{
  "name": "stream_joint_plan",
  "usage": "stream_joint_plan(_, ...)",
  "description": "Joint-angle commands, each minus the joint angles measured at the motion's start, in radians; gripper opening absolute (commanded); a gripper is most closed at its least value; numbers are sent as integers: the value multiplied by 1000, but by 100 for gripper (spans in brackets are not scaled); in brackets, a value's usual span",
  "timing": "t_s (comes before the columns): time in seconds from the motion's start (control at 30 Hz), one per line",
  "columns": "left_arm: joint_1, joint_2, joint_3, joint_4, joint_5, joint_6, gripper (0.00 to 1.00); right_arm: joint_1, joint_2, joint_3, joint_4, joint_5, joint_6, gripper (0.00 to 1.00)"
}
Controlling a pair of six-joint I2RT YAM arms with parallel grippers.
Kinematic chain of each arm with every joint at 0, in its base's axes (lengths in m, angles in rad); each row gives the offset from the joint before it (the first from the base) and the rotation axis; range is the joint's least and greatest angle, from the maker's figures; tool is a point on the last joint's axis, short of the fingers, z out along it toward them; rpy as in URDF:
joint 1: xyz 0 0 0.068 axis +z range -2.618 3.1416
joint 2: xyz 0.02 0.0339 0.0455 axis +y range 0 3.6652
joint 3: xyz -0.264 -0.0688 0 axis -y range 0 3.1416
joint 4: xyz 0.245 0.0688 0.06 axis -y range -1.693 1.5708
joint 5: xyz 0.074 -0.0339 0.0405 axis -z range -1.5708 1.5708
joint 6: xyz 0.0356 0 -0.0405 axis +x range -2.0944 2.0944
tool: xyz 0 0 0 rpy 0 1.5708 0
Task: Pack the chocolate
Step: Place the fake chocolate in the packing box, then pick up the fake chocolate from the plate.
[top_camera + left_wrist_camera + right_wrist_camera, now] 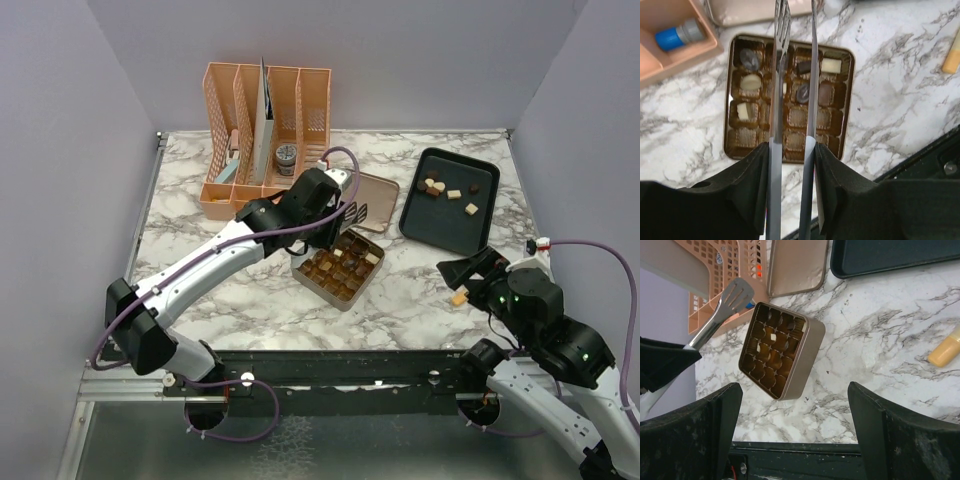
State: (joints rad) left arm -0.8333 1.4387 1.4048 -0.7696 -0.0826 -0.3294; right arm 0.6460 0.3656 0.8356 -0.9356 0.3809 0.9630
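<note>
The square gold tin sits mid-table with several chocolate pieces in its paper cups; other cups are empty. My left gripper is shut on metal tongs and holds them over the tin, tips near its far edge. I see nothing gripped between the tong tips. More chocolates lie on the black tray. My right gripper is open and empty above the marble; the tin lies ahead of it. A yellow-orange object lies loose on the table beside it, also in the right wrist view.
The tin's lid lies behind the tin, beside the tray. An orange desk organiser with a small jar and papers stands at the back left. Grey walls enclose the table on three sides.
</note>
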Motion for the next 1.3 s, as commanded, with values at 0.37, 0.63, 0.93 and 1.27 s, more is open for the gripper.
stream_joint_plan(0.37,-60,252,188,398,-112,316,42,-3,8,105,-34,62,-20,91)
stream_joint_plan(0.63,-135,456,326,462,-142,402,42,-3,-3,111,-34,64,-4,91)
stream_joint_plan(0.93,-140,656,462,484,-123,359,42,-3,7,150,-42,73,-5,91)
stream_joint_plan(1.27,-141,815,581,489,-166,352,45,-3,9,189,-48,83,0,91)
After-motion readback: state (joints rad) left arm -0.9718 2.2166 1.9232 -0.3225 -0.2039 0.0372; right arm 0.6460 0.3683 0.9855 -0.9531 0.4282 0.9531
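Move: The left hand, holding the tongs, has the packing box almost straight beneath it, some 20 cm down, 2 cm ahead and 3 cm to its right. The chocolate cluster in the black tray lies about 23 cm ahead, 26 cm right and 20 cm below. The tan lid is about 20 cm ahead and 8 cm right; a lone cream chocolate is some 18 cm ahead, 36 cm right. From the right hand the cluster is about 34 cm ahead, 4 cm right and 22 cm below. With the tongs still gripped and standing slightly apart, the left hand leaves the box and sweeps some 20 cm to the right and 12 cm forward towards the chocolate cluster at the tray's left side, leading forward and nearly level, then sinking about 9 cm as it nears, while the wrist tips the tongs up some 20 degrees and swings them clockwise. The right hand, empty and wide open, rises about 5 cm clear of the table, touching nothing. ##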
